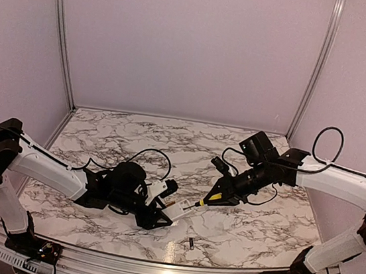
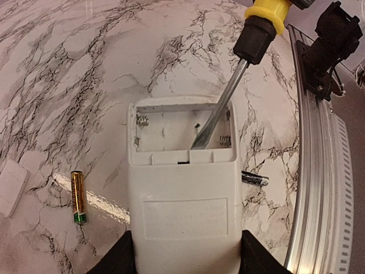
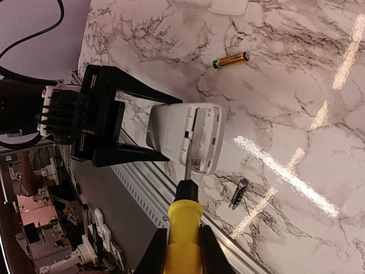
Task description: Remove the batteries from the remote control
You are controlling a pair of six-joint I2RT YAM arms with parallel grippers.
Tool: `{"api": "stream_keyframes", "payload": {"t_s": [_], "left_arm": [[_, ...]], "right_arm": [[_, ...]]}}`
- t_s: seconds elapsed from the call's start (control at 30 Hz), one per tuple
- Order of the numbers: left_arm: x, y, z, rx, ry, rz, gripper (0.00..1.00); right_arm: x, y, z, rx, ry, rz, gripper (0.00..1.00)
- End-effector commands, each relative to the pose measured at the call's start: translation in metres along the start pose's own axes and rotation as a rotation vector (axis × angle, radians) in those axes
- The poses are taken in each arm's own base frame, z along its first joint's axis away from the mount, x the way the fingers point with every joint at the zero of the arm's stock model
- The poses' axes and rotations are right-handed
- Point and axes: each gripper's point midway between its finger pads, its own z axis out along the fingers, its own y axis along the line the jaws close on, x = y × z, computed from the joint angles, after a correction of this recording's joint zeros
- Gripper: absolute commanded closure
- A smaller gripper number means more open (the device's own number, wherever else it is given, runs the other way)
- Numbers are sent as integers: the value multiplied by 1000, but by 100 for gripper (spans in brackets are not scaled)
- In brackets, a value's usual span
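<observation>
My left gripper [image 2: 185,254] is shut on the white remote control [image 2: 182,205] and holds it off the table by its sides. The open battery recess [image 2: 171,128] shows only springs. Two batteries lie on the marble: a gold one [image 2: 78,197] left of the remote and a dark one [image 2: 255,179] right of it. My right gripper [image 3: 182,254] is shut on a yellow-handled screwdriver [image 3: 183,228], whose blade tip rests inside the recess. From above, the left gripper [image 1: 163,209], remote control [image 1: 174,207], screwdriver [image 1: 200,203] and right gripper [image 1: 216,195] meet near the table's front centre.
A small flat white piece [image 2: 11,185], perhaps the battery cover, lies on the marble at the far left of the left wrist view. The dark battery [image 1: 191,243] sits close to the metal rail [image 1: 167,269] along the table's front edge. Walls enclose the other sides.
</observation>
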Motion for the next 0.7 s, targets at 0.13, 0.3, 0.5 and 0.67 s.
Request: {"api": "stream_keyframes", "payload": {"t_s": [0.13,0.3,0.5,0.67], "left_arm": [[4,-8,4,43,47,-12,100],[2,-8,3,39,55,-9,100],[-1,-6,-3,12,55,-3,100],[-5,3,-13,-56,39,-12,100]], "right_arm": [[-25,61,-30,-120,-93,-173,100],[-34,71,-43,-89,-120,-197,100],[-40,69,-57,-21,-148,-214,100],[-51,72,-73,21,-225,-224,100]]}}
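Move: From the right hand, the remote that its screwdriver reaches into is about 14 cm left, 3 cm back and 10 cm below. On the table some 15 cm below that hand, the dark battery lies 7 cm left and 7 cm back, the gold one 16 cm left and 7 cm ahead, and the white cover 19 cm left and 13 cm ahead. From the left hand, the remote's middle is about 5 cm right, 1 cm ahead and 4 cm below. The screwdriver tip comes free of the emptied battery compartment as the right hand, still gripping the yellow handle, lifts about 8 cm, slowly at first and then briskly. It drifts a little forward and tilts some 15 degrees, swinging the blade outward, away from the remote. The left hand keeps the remote pinched, almost still. ##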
